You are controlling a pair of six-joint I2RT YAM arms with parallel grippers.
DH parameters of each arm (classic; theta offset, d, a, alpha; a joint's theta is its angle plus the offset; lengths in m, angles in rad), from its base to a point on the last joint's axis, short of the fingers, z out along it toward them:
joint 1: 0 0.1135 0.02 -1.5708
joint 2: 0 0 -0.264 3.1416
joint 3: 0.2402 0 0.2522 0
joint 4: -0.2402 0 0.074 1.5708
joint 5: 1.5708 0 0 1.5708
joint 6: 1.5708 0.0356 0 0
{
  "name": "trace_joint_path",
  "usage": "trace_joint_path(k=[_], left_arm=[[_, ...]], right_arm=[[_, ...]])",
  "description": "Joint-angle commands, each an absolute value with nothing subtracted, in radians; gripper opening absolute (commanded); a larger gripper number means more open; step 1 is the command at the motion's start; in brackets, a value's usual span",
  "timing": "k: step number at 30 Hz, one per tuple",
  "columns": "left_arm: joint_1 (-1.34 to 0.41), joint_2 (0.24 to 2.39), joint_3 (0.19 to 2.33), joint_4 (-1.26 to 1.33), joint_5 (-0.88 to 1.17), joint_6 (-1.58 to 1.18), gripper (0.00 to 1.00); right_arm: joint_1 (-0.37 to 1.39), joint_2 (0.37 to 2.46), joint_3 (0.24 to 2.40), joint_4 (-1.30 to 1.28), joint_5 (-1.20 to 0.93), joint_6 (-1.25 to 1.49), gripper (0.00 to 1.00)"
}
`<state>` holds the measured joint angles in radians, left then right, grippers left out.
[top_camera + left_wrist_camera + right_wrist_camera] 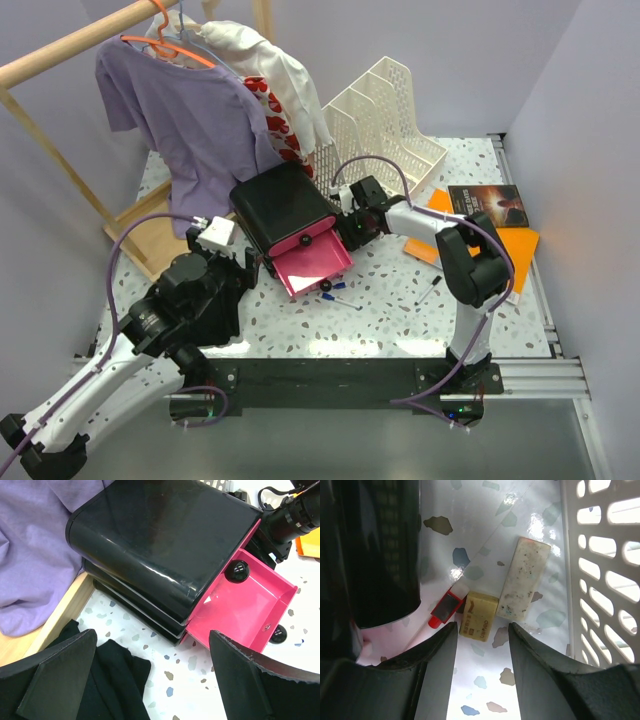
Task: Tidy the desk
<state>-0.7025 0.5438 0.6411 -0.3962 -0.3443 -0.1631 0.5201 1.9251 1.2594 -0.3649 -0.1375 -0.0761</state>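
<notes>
The desk is white with dark speckles. On it stands a black drawer unit with its pink drawer pulled out. My right gripper is low between the unit and the white file rack, open. Just beyond its tips lie a yellow eraser, a dirty white eraser and a small red item. My left gripper is wide open over black cloth and desk, near the unit's front left corner.
A purple shirt hangs from the wooden rack, draping onto its base. Black cloth lies under my left fingers. Pens lie before the drawer, a black pen further right. A dark book rests on orange folders.
</notes>
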Motion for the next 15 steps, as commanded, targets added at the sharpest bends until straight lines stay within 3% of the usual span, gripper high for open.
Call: trace_joint_path(k=[1,4,8,15], left_arm=[[-0.698,0.54,0.634,-0.339,-0.33,-0.149,1.0],[-0.698,0.541,0.634,-0.341,-0.327,-0.149,1.0],[-0.698,0.534,0.634,-0.341,-0.324,-0.149,1.0],[-0.698,0.526,0.634,-0.337,-0.319,-0.147,1.0]], right_arm=[[0.529,1.94,1.278,-0.33,-0.103,-0.052,0.47],[0.528,1.96,1.281,-0.344,-0.1,-0.054,0.4],[0.528,1.938,1.253,-0.362,-0.104,-0.08,0.17],[0.526,1.787,1.174,-0.411,-0.109,-0.161,0.01]])
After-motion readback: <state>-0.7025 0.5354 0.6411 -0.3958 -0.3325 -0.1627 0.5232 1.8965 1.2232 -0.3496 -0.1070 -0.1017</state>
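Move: The right hand's half-open fingers already straddle the small tan block, which lies within a centimetre or so of the hand point, slightly lower. The pale eraser touches its far side, about 4 cm ahead; the marker's end is 2 cm left and 1 cm back. The black organizer is some 14 cm left and 4 cm ahead, the white rack about 14 cm ahead and 6 cm right. From the left hand, the block is roughly 14 cm ahead, 22 cm right and 21 cm below. Almost in place, low over the table, the right hand creeps a few millimetres forward while its fingers close from half open to about a quarter and pinch the tan block by its two sides. With the grip settled, the hand starts easing right and back, under 1 cm, still without any real lift; the wrist barely turns. ##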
